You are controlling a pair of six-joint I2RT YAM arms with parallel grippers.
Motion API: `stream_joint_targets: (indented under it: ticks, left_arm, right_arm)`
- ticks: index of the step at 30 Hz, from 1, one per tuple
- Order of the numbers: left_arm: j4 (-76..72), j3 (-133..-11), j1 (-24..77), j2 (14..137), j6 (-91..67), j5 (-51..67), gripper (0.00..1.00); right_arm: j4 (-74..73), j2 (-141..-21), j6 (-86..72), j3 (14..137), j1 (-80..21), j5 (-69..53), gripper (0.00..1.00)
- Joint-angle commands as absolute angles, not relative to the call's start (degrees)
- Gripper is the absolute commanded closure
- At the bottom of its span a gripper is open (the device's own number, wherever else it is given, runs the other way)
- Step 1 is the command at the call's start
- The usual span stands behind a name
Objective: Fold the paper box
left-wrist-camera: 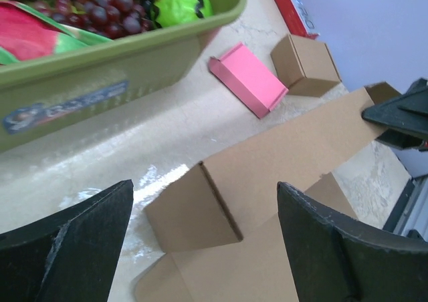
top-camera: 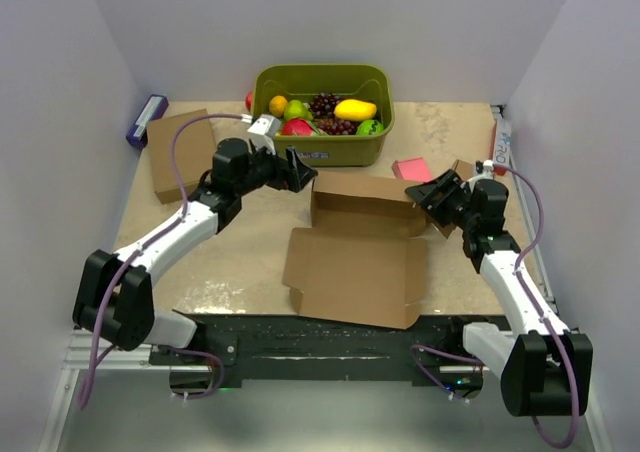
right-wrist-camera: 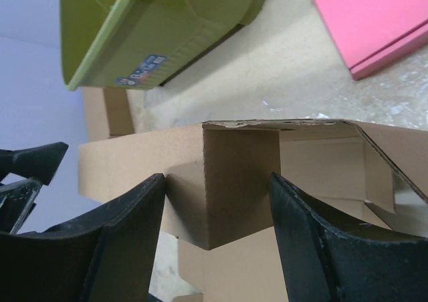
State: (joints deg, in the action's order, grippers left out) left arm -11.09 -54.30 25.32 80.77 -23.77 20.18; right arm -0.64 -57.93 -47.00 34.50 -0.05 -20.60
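The paper box [top-camera: 355, 267] lies open in the middle of the table, its base flat and its back wall [top-camera: 365, 210] folded up. My left gripper [top-camera: 301, 173] is open at the wall's left end; in the left wrist view [left-wrist-camera: 204, 184] its fingers straddle the upright left corner flap [left-wrist-camera: 194, 212] without touching it. My right gripper [top-camera: 425, 194] is open at the wall's right end; in the right wrist view [right-wrist-camera: 217, 176] its fingers straddle the right corner flap [right-wrist-camera: 241, 182], which is close to the right finger [right-wrist-camera: 314, 248].
A green basket [top-camera: 320, 70] of fruit stands just behind the box. A pink box [top-camera: 411, 169] and a small cardboard cube [top-camera: 462, 168] lie at the back right. A flat cardboard rectangle [top-camera: 180, 154] lies at the back left. Walls close both sides.
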Motion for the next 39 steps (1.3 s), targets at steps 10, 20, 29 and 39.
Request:
stream_joint_targets:
  ticks: [10, 20, 29, 39]
  left_arm:
    - [-14.33, -51.15, 19.86, 76.9, -25.22, 23.9, 0.08]
    - [-13.36, -50.98, 17.76, 75.41, -24.52, 23.73, 0.08]
    - [-13.27, -51.06, 16.08, 74.62, -24.52, 23.56, 0.08]
    - [-12.66, -51.33, 13.62, 72.86, -23.91, 22.68, 0.07]
  right_arm:
    - [13.09, -58.89, -59.41, 30.41, -4.74, -21.71, 0.4]
    - [22.66, -60.55, -67.05, 27.42, -10.71, -15.39, 0.51]
    - [32.86, -65.12, -74.09, 26.02, -15.81, -8.27, 0.67]
    - [41.13, -73.12, -80.85, 29.35, -22.14, -0.18, 0.82]
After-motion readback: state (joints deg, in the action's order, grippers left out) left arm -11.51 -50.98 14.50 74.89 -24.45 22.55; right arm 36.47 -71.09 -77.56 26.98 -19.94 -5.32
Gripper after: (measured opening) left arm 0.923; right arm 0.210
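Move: Barely 3 cm ahead and 3 cm left of the right hand, about level with it, is the right end of the box's raised wall, its corner between the open fingers. On the table a pink box lies some 11 cm ahead and 2 cm right; the fruit bin stands about 23 cm ahead and 23 cm left. From the left hand that wall end is roughly 28 cm right, 2 cm back and slightly lower. Sweeping left about 10 cm, with a little forward drift late on, the right hand rolls its left side up some 25 degrees and narrows its fingers from wide to nearly shut around the card at the raised wall's right end, taking the box along. The left hand, empty and wide open, backs off left about 7 cm by the wall's left end, turning slightly counter-clockwise. ##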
